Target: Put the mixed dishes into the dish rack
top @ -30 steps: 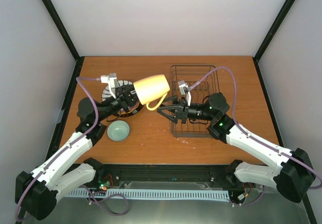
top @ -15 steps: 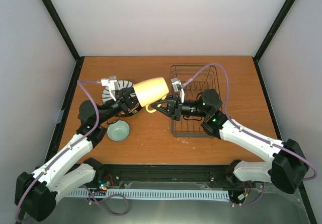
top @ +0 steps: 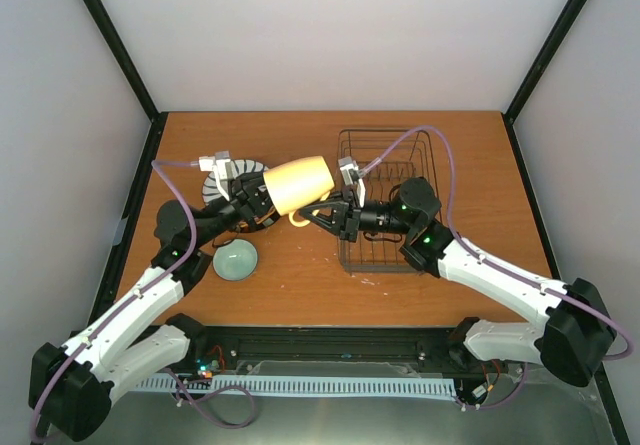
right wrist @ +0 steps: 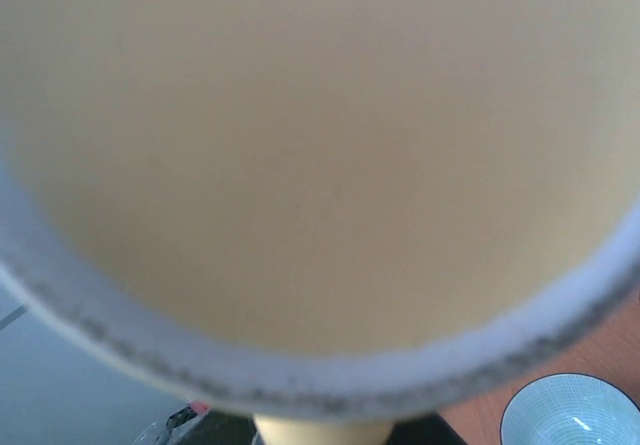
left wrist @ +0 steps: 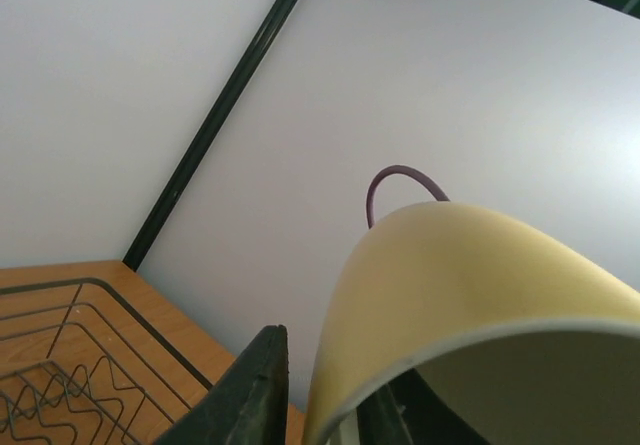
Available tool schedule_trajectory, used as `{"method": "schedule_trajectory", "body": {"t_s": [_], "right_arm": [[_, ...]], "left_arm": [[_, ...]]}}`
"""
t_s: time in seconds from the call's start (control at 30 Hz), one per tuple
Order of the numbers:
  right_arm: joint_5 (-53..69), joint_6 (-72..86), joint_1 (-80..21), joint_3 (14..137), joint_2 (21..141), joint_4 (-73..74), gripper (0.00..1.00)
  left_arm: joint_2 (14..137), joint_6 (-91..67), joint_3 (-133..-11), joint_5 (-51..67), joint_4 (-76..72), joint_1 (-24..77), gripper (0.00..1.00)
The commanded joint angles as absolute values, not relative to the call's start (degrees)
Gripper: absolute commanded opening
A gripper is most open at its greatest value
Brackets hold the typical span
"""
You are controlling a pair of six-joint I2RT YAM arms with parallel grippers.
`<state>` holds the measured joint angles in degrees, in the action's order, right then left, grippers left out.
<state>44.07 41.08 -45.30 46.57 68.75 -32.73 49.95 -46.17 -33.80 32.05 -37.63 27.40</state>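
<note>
The pale yellow mug point(top: 298, 183) hangs on its side above the table between both arms. My left gripper point(top: 258, 197) still has the mug's rim point(left wrist: 480, 285) between its fingers, but the outer finger point(left wrist: 255, 385) stands a little off the wall. My right gripper point(top: 322, 215) is shut on the mug's handle point(top: 303, 215); in the right wrist view the mug's base point(right wrist: 320, 145) fills the picture. The dish rack point(top: 385, 132), a dark wire basket, stands at the right and holds no dishes. The pale green bowl point(top: 235, 260) sits on the table near the left arm.
A black-and-white striped plate point(top: 213, 180) lies under the left wrist, partly hidden, with a dark rim point(top: 250, 225) of another dish showing beneath. The rack's corner point(left wrist: 150, 325) shows low in the left wrist view. Black frame posts and white walls enclose the wooden table point(top: 300, 295).
My right gripper moved left to the mug's handle and closed on it. The left gripper's fingers have eased apart on the rim. The mug shifted slightly left.
</note>
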Motion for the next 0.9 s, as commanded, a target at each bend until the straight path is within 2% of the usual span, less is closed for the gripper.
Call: {"method": "schedule_trajectory", "body": {"t_s": [0.0,0.17,0.37,0.43,0.47,0.5,0.73,0.87], "right_arm": [[43.4,38.02,-46.32,48.37,65.65,-32.23,0.03],[40.63,37.24,-46.32,47.9,64.96,-30.35,0.03],[36.01,33.19,-46.32,49.76,63.7,-22.1,0.03],[32.09,30.15,-46.32,50.89,62.29,-16.43,0.03],[30.51,28.82,-46.32,51.46,61.47,-13.86,0.03],[28.69,27.65,-46.32,51.96,60.59,-11.75,0.03],[16.39,21.39,-46.32,55.67,55.09,2.68,0.03],[4.39,19.51,-46.32,58.69,53.82,15.75,0.03]], "left_arm": [[49.17,-45.03,-35.51,29.23,-38.44,27.6,0.23],[49.67,-44.69,-35.55,28.53,-37.58,27.59,0.35],[48.93,-41.65,-36.83,25.42,-31.82,27.6,0.61],[48.07,-39.38,-37.81,23.0,-27.69,27.6,0.77],[47.45,-37.95,-38.27,21.61,-25.7,27.58,0.91],[46.82,-36.72,-38.71,20.06,-23.43,27.55,0.98],[42.12,-29.91,-39.7,8.55,-12.67,27.59,1.0],[39.32,-25.61,-39.98,3.29,-7.36,27.6,1.0]]}}
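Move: Held between both grippers, the yellow mug has its middle about 5 cm right of the left hand, 1 cm farther out and 2 cm above it. From that hand the plates lie some 13 cm ahead, 11 cm left and the green bowl 4 cm back, 12 cm left, both roughly 35 cm below. The right hand, already on the handle, has the dish rack's middle about 16 cm ahead, 20 cm right and 33 cm below; the mug's middle is 3 cm ahead, 2 cm left, 5 cm above. Opening wide, the left fingers let go of the mug's wall at its mouth while easing forward 3 cm, then draw off about 5 cm left, turning counter-clockwise. The right hand keeps its pinch on the handle and carries the mug right and forward, about 5 cm rightward, towards the rack, swinging some 25 degrees clockwise as its fingertips dip. ##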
